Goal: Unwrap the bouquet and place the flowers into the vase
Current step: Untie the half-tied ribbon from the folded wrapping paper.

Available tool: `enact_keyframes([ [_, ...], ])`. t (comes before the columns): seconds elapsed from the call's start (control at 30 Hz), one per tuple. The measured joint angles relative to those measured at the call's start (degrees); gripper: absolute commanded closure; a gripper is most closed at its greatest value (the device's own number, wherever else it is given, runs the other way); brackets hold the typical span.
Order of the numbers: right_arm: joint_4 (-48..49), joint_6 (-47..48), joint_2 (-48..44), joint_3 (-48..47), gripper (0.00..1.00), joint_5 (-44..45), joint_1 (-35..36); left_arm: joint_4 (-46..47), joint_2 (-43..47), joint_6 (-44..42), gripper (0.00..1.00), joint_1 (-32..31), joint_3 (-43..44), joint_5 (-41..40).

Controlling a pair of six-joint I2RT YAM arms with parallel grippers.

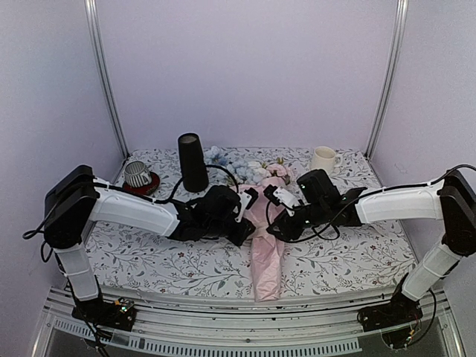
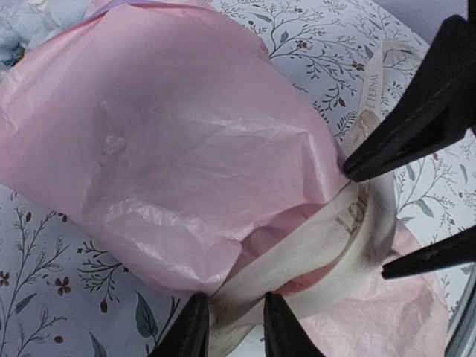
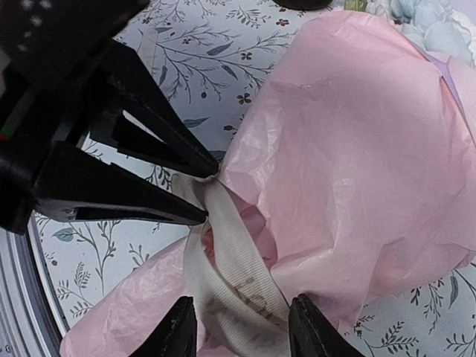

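Observation:
The bouquet [image 1: 265, 238] lies along the table between both arms, its pink paper cone [image 2: 171, 134] pointing at the near edge. Pale blue and white flowers [image 1: 238, 165] spill out at its far end. A cream ribbon [image 2: 312, 253] loops around the cone's waist. My left gripper [image 2: 234, 331] is open a little, with the ribbon lying flat in the gap. My right gripper [image 3: 242, 331] is open wider and straddles the ribbon [image 3: 238, 260] from the opposite side. Each wrist view shows the other gripper's black fingers [image 2: 416, 126] at the same loop. The black vase [image 1: 193, 162] stands upright behind the left arm.
A cream mug [image 1: 323, 159] stands at the back right. At the back left a striped cup [image 1: 137, 173] rests on a red saucer. The cone's narrow tail [image 1: 265, 279] reaches the table's near edge. Both arms crowd the middle of the floral cloth [image 1: 349, 256].

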State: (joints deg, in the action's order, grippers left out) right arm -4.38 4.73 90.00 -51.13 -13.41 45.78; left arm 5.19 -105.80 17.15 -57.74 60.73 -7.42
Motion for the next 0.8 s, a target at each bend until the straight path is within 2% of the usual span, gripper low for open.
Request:
enact_keyframes([
  [0.1,-0.6,0.1,2.3,-1.5,0.68,0.9,0.1,0.0,0.0,0.3,0.79,0.3,0.0,0.4],
  [0.23,-1.3,0.3,3.1,-1.8,0.9,1.5,0.3,0.0,0.0,0.5,0.85,0.6,0.0,0.5],
  [0.27,-1.4,0.2,3.1,-1.8,0.92,1.7,0.3,0.0,0.0,0.5,0.87,0.6,0.0,0.5],
  [0.47,-1.4,-0.7,1.6,-1.4,0.96,4.1,0.4,0.0,0.0,1.1,0.99,1.1,0.0,0.5],
  [0.8,1.7,-5.1,-9.6,4.3,0.96,14.5,-0.6,-0.2,0.0,1.6,1.0,2.1,-1.5,-0.2],
])
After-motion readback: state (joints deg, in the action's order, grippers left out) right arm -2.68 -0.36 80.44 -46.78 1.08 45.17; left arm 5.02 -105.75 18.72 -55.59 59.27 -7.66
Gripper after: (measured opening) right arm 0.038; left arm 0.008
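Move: Just under the right hand's open fingers, some 2 cm below the hand point, lies a strand of the ribbon; another stretch passes about 1 cm ahead of the left hand and 1 cm down. From the right hand, the flared paper is about 12 cm straight ahead, the folded stem end 10 cm back and 1 cm left, both roughly 4 cm lower. The flowers lie some 22 cm ahead of the left hand, level sideways, 3 cm lower. Dipping about 1.5 cm to the ribbon, the right hand shuts its fingers on the strand, then lifts about 5 cm while drawing it 4 cm to the right and a little forward, away from the left hand, its wrist turning clockwise about 15 degrees. The left fingers meanwhile close on the ribbon at the paper's left edge, easing about 2 cm left, slightly forward and down. ##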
